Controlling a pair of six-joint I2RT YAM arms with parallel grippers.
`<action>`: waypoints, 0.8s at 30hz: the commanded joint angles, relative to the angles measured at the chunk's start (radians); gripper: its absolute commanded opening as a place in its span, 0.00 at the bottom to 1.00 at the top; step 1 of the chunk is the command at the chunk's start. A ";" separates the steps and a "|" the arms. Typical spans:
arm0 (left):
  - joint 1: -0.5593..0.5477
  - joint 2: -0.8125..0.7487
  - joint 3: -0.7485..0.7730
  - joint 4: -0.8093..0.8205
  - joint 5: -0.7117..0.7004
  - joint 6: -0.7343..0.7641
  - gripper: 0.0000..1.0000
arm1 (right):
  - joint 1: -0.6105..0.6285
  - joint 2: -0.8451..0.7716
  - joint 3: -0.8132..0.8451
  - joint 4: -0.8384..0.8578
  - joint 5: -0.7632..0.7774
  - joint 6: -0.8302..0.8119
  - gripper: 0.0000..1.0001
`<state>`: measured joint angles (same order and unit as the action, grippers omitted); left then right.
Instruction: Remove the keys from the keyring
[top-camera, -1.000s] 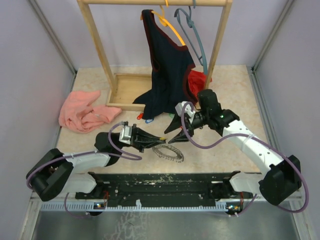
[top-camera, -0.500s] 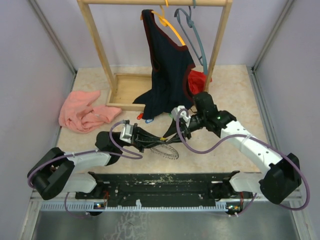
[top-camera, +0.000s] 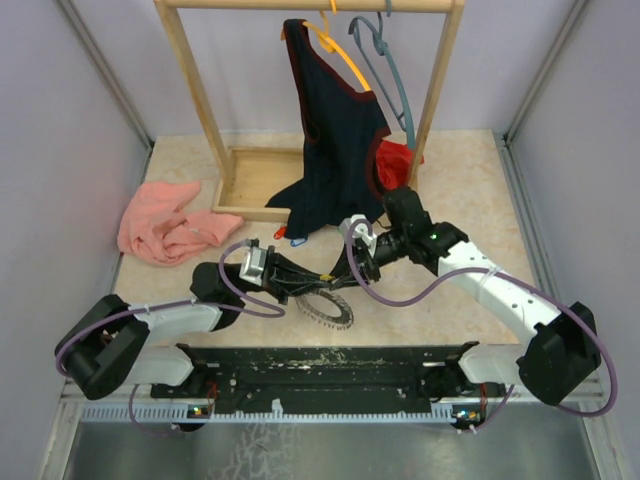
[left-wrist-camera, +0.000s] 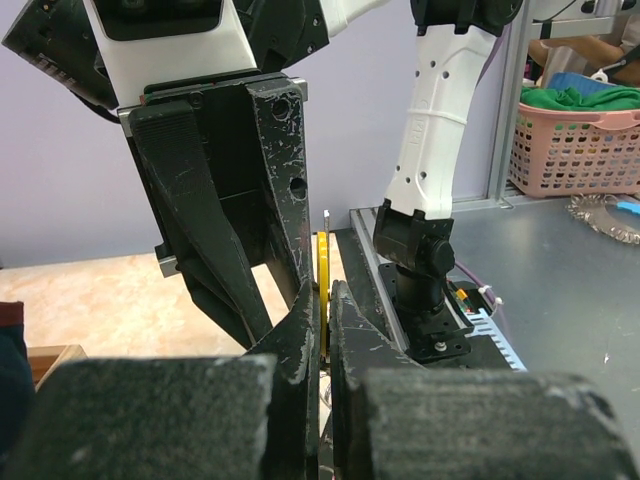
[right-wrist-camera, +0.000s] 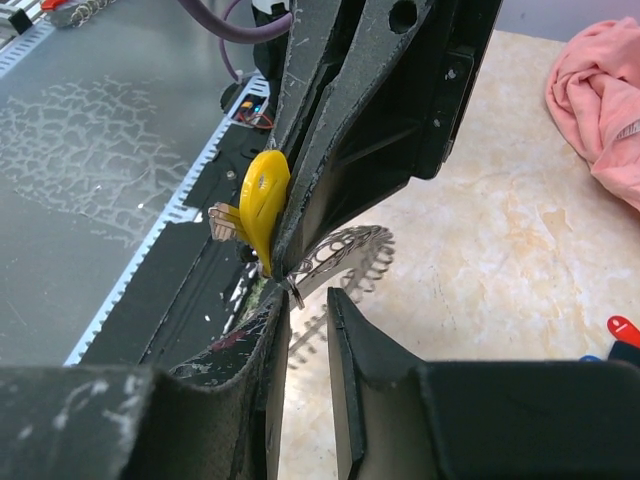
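Note:
My left gripper (top-camera: 318, 286) is shut on the yellow tag of a key (left-wrist-camera: 323, 268), seen edge-on between its jaws; the same yellow key (right-wrist-camera: 262, 200) shows in the right wrist view. The dark beaded keyring (top-camera: 329, 309) hangs from that key, tilted above the table, and it appears again as the keyring (right-wrist-camera: 346, 250) just past my right fingers. My right gripper (right-wrist-camera: 305, 296) stands tip to tip with the left one. Its jaws are narrowly open, with a small silver link at the left fingertip. A red-tagged key (top-camera: 282, 234) and a blue one (top-camera: 298, 241) lie on the table.
A wooden clothes rack (top-camera: 190, 85) stands at the back. A black garment (top-camera: 335, 130) hangs on it, with orange and grey hangers (top-camera: 385, 60) beside. Red cloth (top-camera: 397, 160) lies behind my right arm. A pink cloth (top-camera: 160, 225) lies at the left.
My right gripper has moved slightly down at the left gripper's tips, and its jaws have narrowed. The keyring has shifted slightly left. The left gripper has stayed shut.

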<state>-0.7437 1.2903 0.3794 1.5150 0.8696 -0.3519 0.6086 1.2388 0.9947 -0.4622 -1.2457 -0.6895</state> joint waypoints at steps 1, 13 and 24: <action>0.009 0.002 0.016 0.197 0.006 -0.018 0.00 | 0.020 0.003 0.008 0.014 -0.022 -0.026 0.22; 0.014 -0.001 0.009 0.211 -0.003 -0.026 0.00 | 0.036 0.010 0.012 0.006 -0.021 -0.031 0.07; 0.036 -0.042 -0.030 0.241 0.011 -0.040 0.00 | 0.034 0.002 0.042 -0.008 -0.046 0.009 0.00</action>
<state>-0.7223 1.2850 0.3676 1.5154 0.8764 -0.3740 0.6327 1.2400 0.9951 -0.4877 -1.2392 -0.7113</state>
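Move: The small metal link joining the keyring to the key lies at the right fingertips, about 1 cm back and 1 cm to the left of the right hand point, level with it. The yellow key in the left fingers is some 2 cm left, 2 cm back and 1 cm above; the chain hoop hangs about 6 cm below, 1 cm back and 1 cm left. From the left hand, the link lies roughly 2 cm right and 1 cm below, straight ahead by 0. Ease the right gripper back about 1 cm to set its slightly open fingertips around the small link just below the yellow key, then shut them fully and pinch the link there. Keep the left gripper all but still, its fingers still clamped on the key. ##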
